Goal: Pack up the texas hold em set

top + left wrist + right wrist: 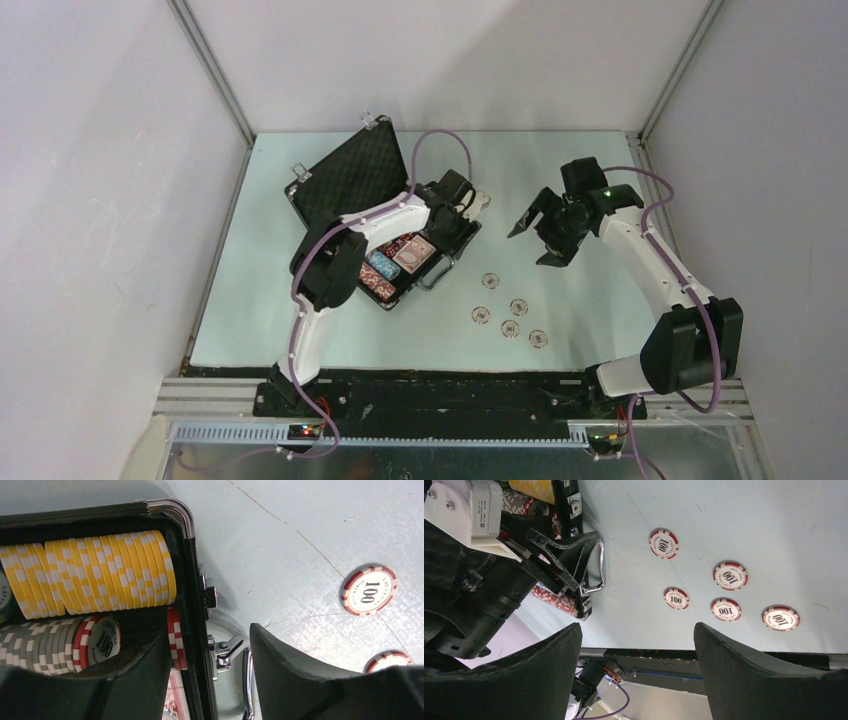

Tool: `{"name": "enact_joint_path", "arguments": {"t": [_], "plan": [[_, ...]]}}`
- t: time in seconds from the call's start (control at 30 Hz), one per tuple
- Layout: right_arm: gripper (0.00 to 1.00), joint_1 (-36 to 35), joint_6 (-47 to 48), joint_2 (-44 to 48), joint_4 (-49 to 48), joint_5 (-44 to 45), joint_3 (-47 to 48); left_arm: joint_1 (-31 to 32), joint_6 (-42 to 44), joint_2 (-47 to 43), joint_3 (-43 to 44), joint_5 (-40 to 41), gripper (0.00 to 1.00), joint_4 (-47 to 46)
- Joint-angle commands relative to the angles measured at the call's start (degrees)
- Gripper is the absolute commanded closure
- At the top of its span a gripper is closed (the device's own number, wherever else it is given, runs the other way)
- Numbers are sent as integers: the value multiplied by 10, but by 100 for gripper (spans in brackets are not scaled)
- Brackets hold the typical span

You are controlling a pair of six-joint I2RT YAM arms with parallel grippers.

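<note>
The black case (345,178) lies open at the table's left, its lid raised. Inside it, rows of yellow chips (90,575) and grey chips (40,647) stand on edge, with a card deck (175,695) below. My left gripper (210,670) straddles the case's front wall (192,630): one finger is inside beside a few red chips (175,637), the other outside by the silver handle (246,680). Its jaws stand apart. Several loose red-and-white chips (510,305) lie on the table. My right gripper (535,240) hangs open and empty to the right of the case.
Card decks and chip rows (395,262) fill the case's base. A silver latch (207,595) sticks out from the front wall. Grey enclosure walls stand close on both sides. The black base rail (440,390) runs along the near edge.
</note>
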State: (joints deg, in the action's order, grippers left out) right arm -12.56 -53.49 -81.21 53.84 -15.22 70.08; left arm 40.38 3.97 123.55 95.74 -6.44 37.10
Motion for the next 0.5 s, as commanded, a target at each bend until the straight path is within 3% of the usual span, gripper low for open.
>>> {"name": "enact_joint_path", "arguments": {"t": [0.0, 0.1, 0.47], "plan": [[16, -1, 1, 0, -8, -5, 1, 3, 6, -16, 6, -12, 33, 20], [15, -2, 2, 0, -9, -2, 1, 3, -3, -27, 3, -2, 21, 14], [12, -9, 7, -13, 12, 33, 1, 23, -33, -89, -6, 51, 15, 5]]}}
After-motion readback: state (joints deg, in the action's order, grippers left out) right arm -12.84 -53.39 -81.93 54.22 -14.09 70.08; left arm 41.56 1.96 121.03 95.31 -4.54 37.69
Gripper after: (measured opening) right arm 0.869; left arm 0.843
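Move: The two red chips standing against the case's end wall lie about 1 cm ahead of the left gripper, 2 cm to its left and 1 cm lower, beside its inner finger. The grey stack's red end chip is some 4 cm ahead and 4 cm left; the yellow stack is about 7 cm ahead, 1 cm left. The handle lies roughly 4 cm back and 3 cm left. From the right gripper the two red chips are some 8 cm ahead, 18 cm left, 15 cm down. Open the left gripper from just over half to nearly wide while it straddles the case's end wall, taking the inner finger off the two red chips beside it. Ease off barely half a centimetre back towards yourself, then lift straight up, quickening, for about 1.5 cm in all, the wrist all but unturned. ##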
